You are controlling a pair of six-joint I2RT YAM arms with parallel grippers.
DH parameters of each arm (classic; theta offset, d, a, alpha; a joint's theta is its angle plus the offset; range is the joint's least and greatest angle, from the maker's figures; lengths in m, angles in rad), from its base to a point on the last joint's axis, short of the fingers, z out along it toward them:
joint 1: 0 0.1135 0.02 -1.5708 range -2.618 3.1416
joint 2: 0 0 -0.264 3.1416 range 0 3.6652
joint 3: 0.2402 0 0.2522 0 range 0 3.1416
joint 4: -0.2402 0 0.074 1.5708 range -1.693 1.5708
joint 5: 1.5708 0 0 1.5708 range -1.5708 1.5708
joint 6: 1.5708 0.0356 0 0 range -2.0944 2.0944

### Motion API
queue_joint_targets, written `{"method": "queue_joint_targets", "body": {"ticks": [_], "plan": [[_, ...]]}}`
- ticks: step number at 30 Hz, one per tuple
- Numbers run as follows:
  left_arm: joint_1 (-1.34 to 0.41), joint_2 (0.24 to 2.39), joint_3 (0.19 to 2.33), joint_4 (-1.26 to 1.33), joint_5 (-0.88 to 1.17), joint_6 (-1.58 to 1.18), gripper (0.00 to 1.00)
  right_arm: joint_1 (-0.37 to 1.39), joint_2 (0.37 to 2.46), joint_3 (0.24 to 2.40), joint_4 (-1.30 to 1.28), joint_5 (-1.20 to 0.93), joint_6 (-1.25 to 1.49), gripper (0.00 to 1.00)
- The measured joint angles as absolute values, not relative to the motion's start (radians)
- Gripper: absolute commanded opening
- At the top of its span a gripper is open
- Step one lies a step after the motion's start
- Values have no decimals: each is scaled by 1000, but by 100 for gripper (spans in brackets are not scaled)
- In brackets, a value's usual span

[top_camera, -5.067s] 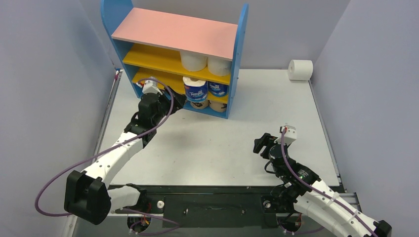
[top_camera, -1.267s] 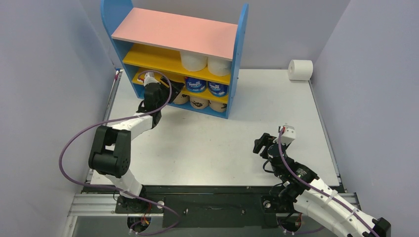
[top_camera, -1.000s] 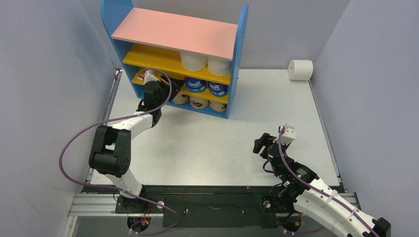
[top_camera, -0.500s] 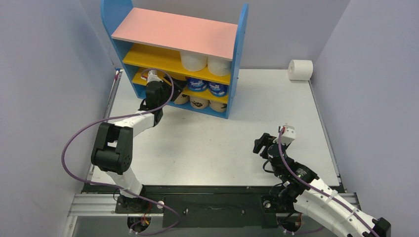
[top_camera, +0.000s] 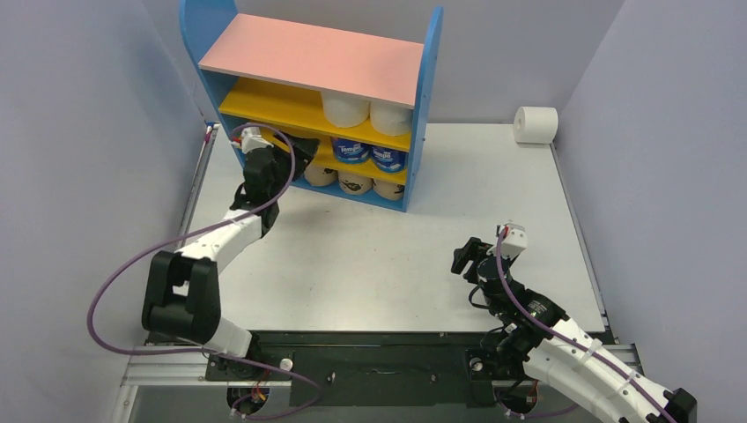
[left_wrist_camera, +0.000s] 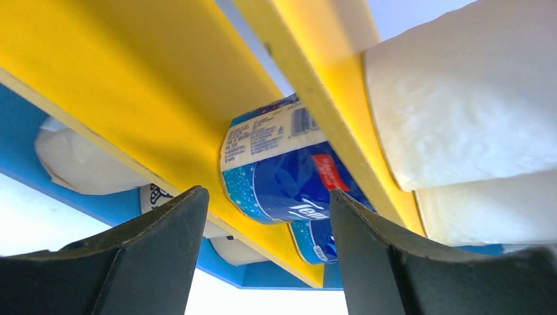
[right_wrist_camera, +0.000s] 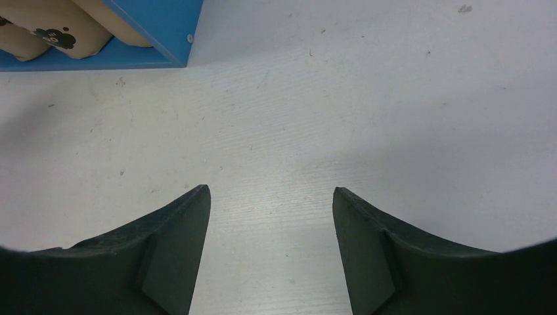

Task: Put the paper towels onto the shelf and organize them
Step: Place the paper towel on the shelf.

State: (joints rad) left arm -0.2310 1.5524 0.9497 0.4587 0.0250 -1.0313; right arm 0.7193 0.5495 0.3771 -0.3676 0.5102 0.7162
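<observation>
The shelf [top_camera: 313, 55] stands at the table's far left. On its upper yellow board are two white paper towels [top_camera: 345, 107], on the lower board two blue-wrapped rolls [top_camera: 351, 150], and on the blue base tan printed rolls [top_camera: 355, 183]. My left gripper [top_camera: 298, 154] is open at the shelf's left front, level with the lower board. In the left wrist view its fingers [left_wrist_camera: 266, 192] are apart and empty, with a blue roll [left_wrist_camera: 289, 177] lying beyond them and white rolls [left_wrist_camera: 460, 98] to the right. My right gripper [top_camera: 460, 257] hangs open and empty over bare table [right_wrist_camera: 269, 190].
A single white roll [top_camera: 536, 124] lies at the table's far right corner, by the wall. The right wrist view catches the shelf's blue base corner [right_wrist_camera: 157, 26] and a tan roll [right_wrist_camera: 52, 33] at its top left. Grey walls close in on both sides.
The left gripper set the blue roll on the lower yellow board and drew back to the left, its elbow swinging outward. The right arm has not moved.
</observation>
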Motion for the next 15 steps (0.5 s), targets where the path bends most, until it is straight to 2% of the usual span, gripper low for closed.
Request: {"method": "queue_joint_targets", "body": {"ticks": [6,10,11,12,13,15], "plan": [[-243,1355,883,370,-104,-972,72,719,550,377,-366,511,716,67],[-329,1262,845,295,-205,-913,78,719,550,377,-361,514,716,68],[-361,1242,831,276,-231,-900,80,719,551,377,-359,514,716,68],[-398,1221,817,255,-259,-886,94,719,551,377,-359,514,716,68],[-430,1202,802,235,-286,-873,99,719,551,377,-358,514,715,68],[-484,1171,779,199,-323,-853,97,719,551,377,-358,514,715,68]]}}
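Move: The last paper towel, the white roll lying at the table's far right, is about 52 cm to the left hand's right, 12 cm farther out and 17 cm lower. Near the left hand, the nearer Tempo roll on the middle shelf stands about 6 cm ahead, 8 cm right and 3 cm lower; the second Tempo roll is roughly 10 cm right of that one. From the right hand the white roll lies about 36 cm ahead, 20 cm right and 8 cm lower. Backward, out of the shelf mouth, the empty left hand withdraws about 10 cm, away from the Tempo rolls. It first rises some 3 cm and swings slightly left, then sinks again and drifts back to the right. The wrist rolls about 15 degrees, left side up, while the fingers spread from partly open to nearly full. ##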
